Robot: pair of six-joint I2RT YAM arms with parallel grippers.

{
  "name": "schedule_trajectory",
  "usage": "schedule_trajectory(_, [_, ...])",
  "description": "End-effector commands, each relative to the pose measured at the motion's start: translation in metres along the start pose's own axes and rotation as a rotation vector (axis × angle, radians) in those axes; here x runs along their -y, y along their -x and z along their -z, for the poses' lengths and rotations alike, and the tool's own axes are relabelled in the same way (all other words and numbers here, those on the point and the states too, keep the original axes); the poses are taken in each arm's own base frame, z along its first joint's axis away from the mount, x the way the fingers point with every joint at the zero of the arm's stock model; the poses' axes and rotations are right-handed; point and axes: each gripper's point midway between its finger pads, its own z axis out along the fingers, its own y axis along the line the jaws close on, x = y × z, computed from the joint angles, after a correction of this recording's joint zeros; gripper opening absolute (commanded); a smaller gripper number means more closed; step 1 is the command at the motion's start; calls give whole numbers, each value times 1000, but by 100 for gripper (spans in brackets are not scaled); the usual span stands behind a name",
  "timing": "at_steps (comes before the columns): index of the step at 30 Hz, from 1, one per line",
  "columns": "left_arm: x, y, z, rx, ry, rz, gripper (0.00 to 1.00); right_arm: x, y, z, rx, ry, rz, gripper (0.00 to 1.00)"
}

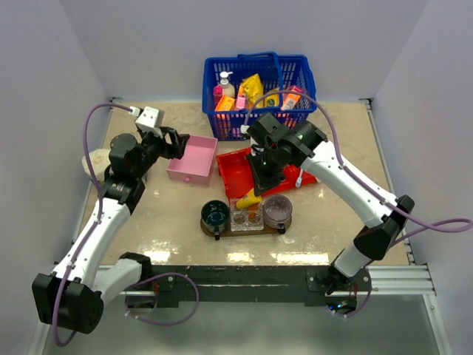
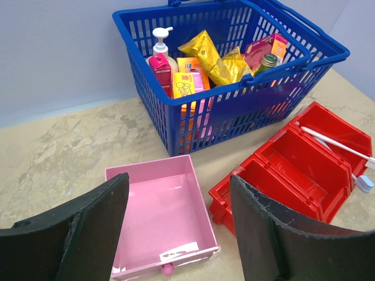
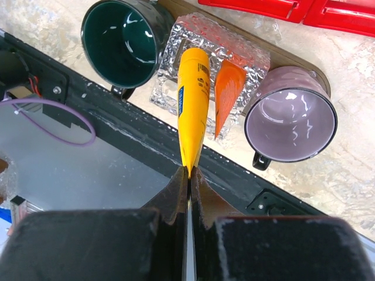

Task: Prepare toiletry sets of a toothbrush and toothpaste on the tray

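Note:
My right gripper is shut on the flat tail of a yellow toothpaste tube, which hangs cap-down over a clear glass holder on the dark tray. An orange toothpaste tube stands in the holder beside it. From above, the right gripper hovers high over the red bin's front edge. A white toothbrush lies in the red bin. My left gripper is open and empty above the pink box; the top view shows the left gripper at that box's left edge.
A dark green cup and a purple cup stand on the tray either side of the holder. A blue basket of assorted goods sits at the back. The red bin lies between basket and tray. The black table rail runs close in front.

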Motion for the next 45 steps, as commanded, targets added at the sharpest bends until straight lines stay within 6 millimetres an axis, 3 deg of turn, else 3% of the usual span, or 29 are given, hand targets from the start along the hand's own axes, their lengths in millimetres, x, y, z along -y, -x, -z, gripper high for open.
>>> schedule_trajectory(1, [5,33,2,81,-12,-36,74,1,-1,4,-13,-10,8,0])
schedule_trajectory(22, [2,29,-1,68,-3,-37,74,-5,11,-21,-72,-5,39,0])
schedule_trajectory(45, [3,30,0,69,-6,-38,74,-3,8,-44,-140,-29,55,0])
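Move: Some 4 cm to the left, 2 cm ahead and 15 cm below the right hand, which already holds the yellow toothpaste, stands the middle of the clear holder on the tray. The orange toothpaste inside it is about 2 cm left and 2 cm ahead of the hand; the green mug stands roughly 10 cm left of the holder and the purple mug 10 cm right of it, both level with it. From the left hand the holder is about 14 cm back and 19 cm right. Lowering the yellow toothpaste by its pinched tail end, the right hand sinks about 5 cm while easing some 2 cm forward and 2 cm left, with a short pause on the way. The tube's far end goes down into the left half of the clear holder, beside the orange tube; the wrist brings the fingers several degrees nearer upright, and they stay shut on the tube. ##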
